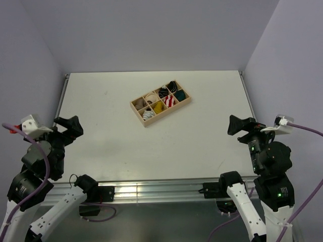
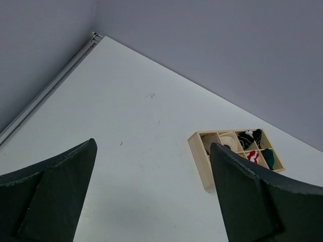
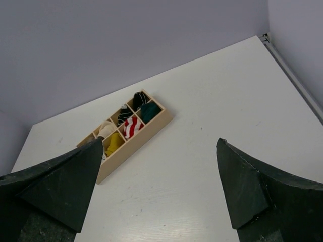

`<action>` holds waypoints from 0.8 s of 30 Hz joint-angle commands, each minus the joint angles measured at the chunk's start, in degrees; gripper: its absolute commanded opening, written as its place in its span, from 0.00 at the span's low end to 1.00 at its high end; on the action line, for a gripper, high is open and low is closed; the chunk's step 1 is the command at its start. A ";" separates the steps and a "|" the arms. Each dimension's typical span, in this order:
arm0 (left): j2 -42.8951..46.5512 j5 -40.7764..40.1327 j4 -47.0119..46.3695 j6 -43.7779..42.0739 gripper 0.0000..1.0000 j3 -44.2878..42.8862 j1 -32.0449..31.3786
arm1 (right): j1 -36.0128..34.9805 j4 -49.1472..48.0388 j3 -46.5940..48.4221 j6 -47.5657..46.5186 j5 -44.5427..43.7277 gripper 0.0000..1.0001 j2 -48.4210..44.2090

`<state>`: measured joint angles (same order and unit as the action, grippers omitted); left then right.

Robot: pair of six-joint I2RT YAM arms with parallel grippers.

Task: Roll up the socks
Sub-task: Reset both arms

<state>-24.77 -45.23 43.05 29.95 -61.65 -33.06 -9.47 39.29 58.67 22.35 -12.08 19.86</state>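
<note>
The socks lie in a wooden compartment tray [image 1: 174, 109] at mid-table. The mustard-yellow one [image 1: 158, 107] fills a front compartment, and the white one with thin dark stripes [image 1: 148, 115] sits in the front-left corner compartment. The right wrist view shows the yellow sock [image 3: 114, 142]; its left finger hides the striped one. My left gripper [image 1: 70, 127] hangs open at the near left, far from the tray, nothing between its fingers [image 2: 154, 143]. On the near right my right gripper [image 1: 241, 126] is likewise open and empty [image 3: 160, 141].
Other bundles fill the tray: red-and-white striped [image 1: 169, 101], teal [image 1: 179, 95], black-and-white [image 1: 164, 92], cream [image 1: 151, 97]. Grey walls enclose the white table on three sides. A metal rail [image 1: 151, 190] runs along the near edge between the arm bases.
</note>
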 commanded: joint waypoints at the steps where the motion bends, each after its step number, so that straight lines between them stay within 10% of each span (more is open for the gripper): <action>1: 4.37 -4.16 1.51 2.21 1.00 3.89 0.19 | -0.37 -2.46 -3.21 -1.70 -2.25 1.00 -0.08; 24: 11.06 -6.62 -2.00 6.69 0.99 17.96 0.19 | -1.69 -5.71 -6.73 -3.01 -0.14 0.98 -0.26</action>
<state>-13.39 -51.18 43.53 35.90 -43.99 -33.06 -10.74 36.45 52.36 20.05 -12.38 19.42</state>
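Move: The sock box stands about 30 cm ahead of the left hand, 33 cm to its right and 33 cm below. In it, the grey striped sock is some 24 cm ahead and 25 cm right of that hand. From the right hand the box is about 30 cm ahead, 28 cm left and 33 cm below, its red-striped sock roughly 31 cm ahead and 23 cm left. Both open, empty hands sink, staying well above the table: left about 9 cm, right about 3 cm, easing forward. ##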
